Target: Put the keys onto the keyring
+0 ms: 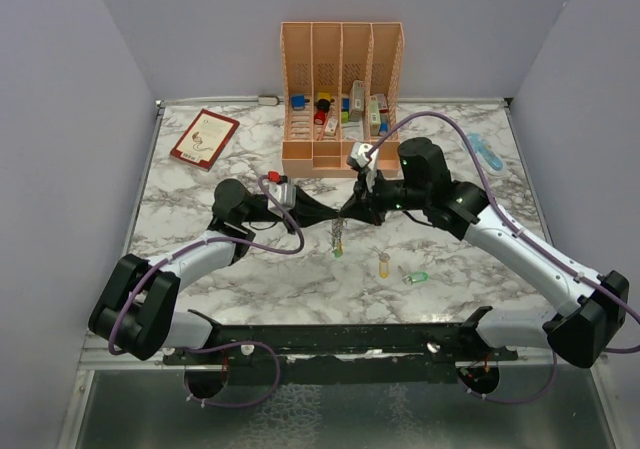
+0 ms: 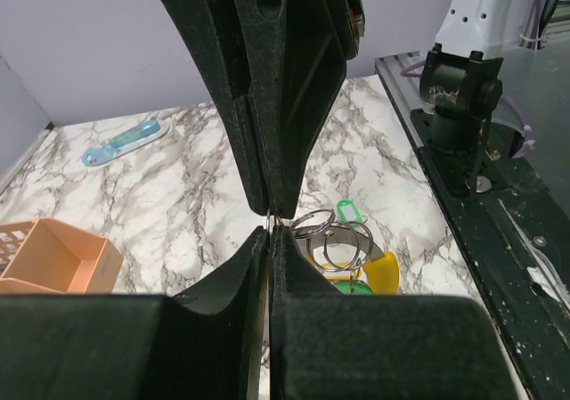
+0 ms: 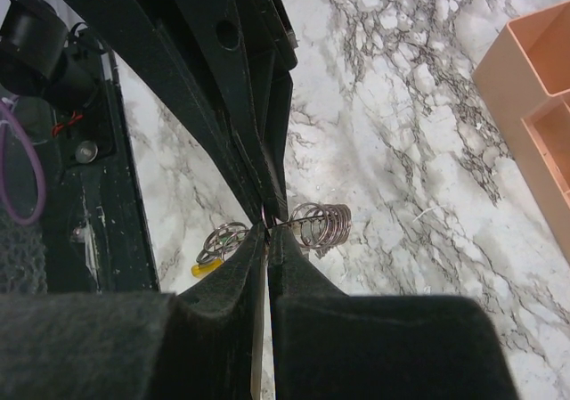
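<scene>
Both grippers meet above the middle of the table. My left gripper (image 1: 334, 215) (image 2: 270, 232) is shut on the thin silver wire of the keyring (image 2: 270, 221). My right gripper (image 1: 351, 209) (image 3: 267, 231) faces it tip to tip and is shut on the same keyring (image 3: 291, 224). A cluster of small split rings (image 3: 322, 224) hangs beside the pinch. Keys with yellow and green heads (image 1: 338, 241) (image 2: 383, 272) dangle under the jaws. A loose yellow key (image 1: 384, 264) and a loose green key (image 1: 414, 277) lie on the marble to the right.
An orange desk organiser (image 1: 342, 99) with small blocks in it stands at the back centre. A red book (image 1: 204, 137) lies at the back left, and a light blue object (image 1: 486, 151) at the back right. The black base rail (image 1: 340, 337) runs along the near edge.
</scene>
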`<state>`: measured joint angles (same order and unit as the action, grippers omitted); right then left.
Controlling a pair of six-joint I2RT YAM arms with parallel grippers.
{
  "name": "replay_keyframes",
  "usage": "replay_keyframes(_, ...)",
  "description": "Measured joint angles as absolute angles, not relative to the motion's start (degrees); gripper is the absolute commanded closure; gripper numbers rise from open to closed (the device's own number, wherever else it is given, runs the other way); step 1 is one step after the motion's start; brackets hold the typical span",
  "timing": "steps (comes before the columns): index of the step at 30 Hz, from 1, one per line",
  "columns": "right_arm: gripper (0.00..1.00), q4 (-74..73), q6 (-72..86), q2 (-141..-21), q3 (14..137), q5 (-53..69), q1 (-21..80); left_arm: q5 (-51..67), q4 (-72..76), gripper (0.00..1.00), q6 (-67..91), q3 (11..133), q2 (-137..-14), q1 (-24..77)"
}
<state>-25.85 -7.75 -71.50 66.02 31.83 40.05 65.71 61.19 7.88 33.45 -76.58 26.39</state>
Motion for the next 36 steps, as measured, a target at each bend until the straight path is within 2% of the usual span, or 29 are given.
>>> replay_keyframes(3, 0.98, -27.2, -7.3, -71.8, 67.0, 31.4, 40.0, 65.3, 60.1, 0.71, 7.0, 34.0, -76.6, 26.4)
replay_keyframes(6, 0.98, -29.8, -5.6, -71.9, 68.5, 29.0, 40.0, 64.7, 59.4, 0.59, 6.3, 34.8, -76.6, 26.2)
replay_keyframes(8, 0.98, -31.2, -4.5, -71.9, 69.3, 27.2, 40.0, 64.2, 58.5, 0.55, 5.5, 35.6, -76.6, 25.8)
replay_keyframes(17, 0.98, -39.2, 2.3, -71.7, 72.4, 15.3, 40.0, 63.7, 53.8, 0.52, 2.7, 38.8, -76.6, 24.7)
replay_keyframes(28, 0.99, -53.2, 25.4, -87.8, 96.2, 0.4, 40.0, 62.5, 39.4, 0.53, -7.2, 46.0, -76.3, 24.7)
replay_keyframes(36, 0.99, -69.5, 51.2, -96.4, 111.8, -9.7, 40.0, 60.2, 31.7, 0.53, -11.6, 48.9, -75.0, 24.7)
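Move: Hanging from the fingertips of both hands, which nearly meet, the keyring has its middle about 4 cm below and 2 cm back of each. From the right hand, the loose yellow-tag key lies on the table some 10 cm to the right, 2 cm back and 18 cm down; the green-tag key lies about 17 cm right, 5 cm back and equally low. The organiser stands straight ahead, its middle roughly 25 cm out and 12 cm lower. Drawing the still-pinched keyring about 4 cm to the right, the right hand then swings it forward, some 8 cm in all, and up 3 cm, turning clockwise about 70 degrees until its fingers point forward and steeply down. The left opens about halfway, lets go of the keyring and follows, 5 cm forward and 4 cm up, staying open beside the yellow-tag side. ##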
